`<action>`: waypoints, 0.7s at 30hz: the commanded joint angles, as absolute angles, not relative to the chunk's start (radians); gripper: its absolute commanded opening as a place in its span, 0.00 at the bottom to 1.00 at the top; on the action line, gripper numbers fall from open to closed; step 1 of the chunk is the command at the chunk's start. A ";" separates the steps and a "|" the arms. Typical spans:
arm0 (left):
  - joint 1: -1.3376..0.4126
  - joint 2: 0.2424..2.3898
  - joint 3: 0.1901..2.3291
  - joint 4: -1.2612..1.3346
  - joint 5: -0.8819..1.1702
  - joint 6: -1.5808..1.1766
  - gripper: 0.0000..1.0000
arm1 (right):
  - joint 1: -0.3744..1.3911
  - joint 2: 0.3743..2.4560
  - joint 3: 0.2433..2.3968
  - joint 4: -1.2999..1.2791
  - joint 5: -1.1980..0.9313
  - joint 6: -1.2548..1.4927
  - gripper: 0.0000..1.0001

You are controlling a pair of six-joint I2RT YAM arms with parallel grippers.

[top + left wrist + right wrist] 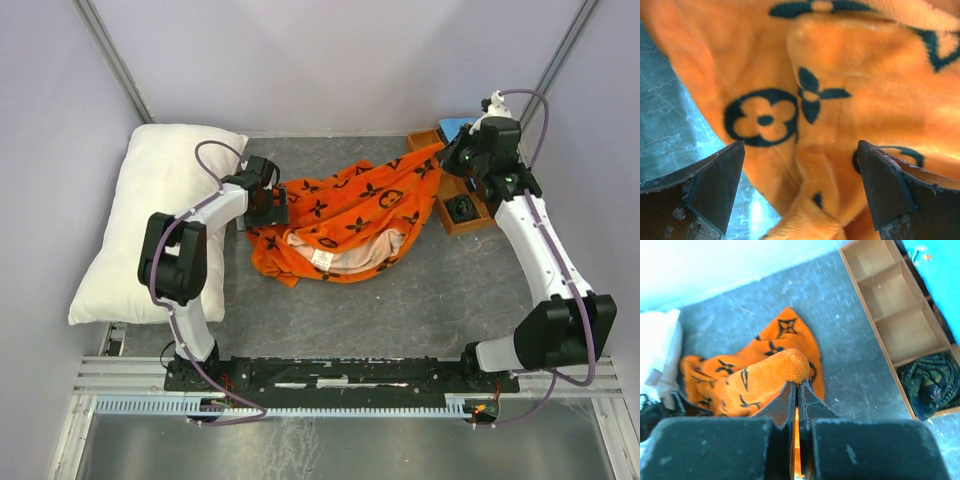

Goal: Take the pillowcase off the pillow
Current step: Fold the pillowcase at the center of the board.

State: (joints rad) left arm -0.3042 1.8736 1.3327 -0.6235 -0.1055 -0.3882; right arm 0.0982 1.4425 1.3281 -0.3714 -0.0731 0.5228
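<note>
The white pillow (150, 220) lies along the table's left side, apart from the orange pillowcase (350, 215), which sits crumpled in the middle with its pale lining showing at the near edge. My left gripper (265, 200) hovers over the pillowcase's left end. In the left wrist view it (800, 190) is open, with the printed pillowcase (840, 75) filling the space between and beyond its fingers. My right gripper (452, 158) holds the pillowcase's far right corner. In the right wrist view it (797, 387) is shut on a fold of the pillowcase (755, 375). The pillow (657, 340) shows at that view's left edge.
A wooden compartment tray (470, 222) stands at the back right beside the right gripper; it (895, 315) holds a dark patterned cloth (930, 382) in one compartment. Something light blue (455, 127) lies behind it. Walls close in the back and both sides.
</note>
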 commanded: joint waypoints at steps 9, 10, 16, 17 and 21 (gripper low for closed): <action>-0.355 1.882 1.272 -0.440 -0.118 -0.457 0.80 | 0.096 1.461 1.223 -0.357 -0.139 0.561 0.01; -0.363 1.893 1.269 -0.440 -0.120 -0.463 0.76 | 0.096 1.460 1.216 -0.356 -0.139 0.563 0.01; -0.394 1.875 1.272 -0.455 -0.156 -0.489 0.32 | 0.096 1.448 1.214 -0.354 -0.164 0.572 0.01; -0.399 1.857 1.282 -0.467 -0.171 -0.489 0.24 | 0.096 1.443 1.215 -0.352 -0.164 0.573 0.01; -0.410 1.785 1.313 -0.502 -0.185 -0.495 0.03 | 0.096 1.431 1.241 -0.361 -0.168 0.577 0.01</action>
State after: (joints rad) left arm -0.3958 1.8858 1.2652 -0.4896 -0.1524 -0.4564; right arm 0.0963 1.4799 1.1999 -0.3820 -0.1528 0.5678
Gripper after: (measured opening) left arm 0.074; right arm 0.021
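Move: The spot of orange pillowcase that my open left hand will grip is about 3 cm to its right and 2 cm below. From that hand the white tag lies some 12 cm right and 11 cm back, and the pillow's middle about 28 cm left and 3 cm back. My right hand holds a lifted corner; the pillowcase's middle is roughly 18 cm to its left, 6 cm back and 22 cm below, the tray's dark cloth 11 cm right, 3 cm back and 23 cm below. I slide my left hand about 3 cm right and a little down over the pillowcase, shutting its fingers from wide open to pinch a fold. My right hand keeps its pinch on the raised corner, rises a touch, then quickly drops to end some 7 cm lower and slightly back, tipping its fingers downward as it brings the corner towards the cloth below. ##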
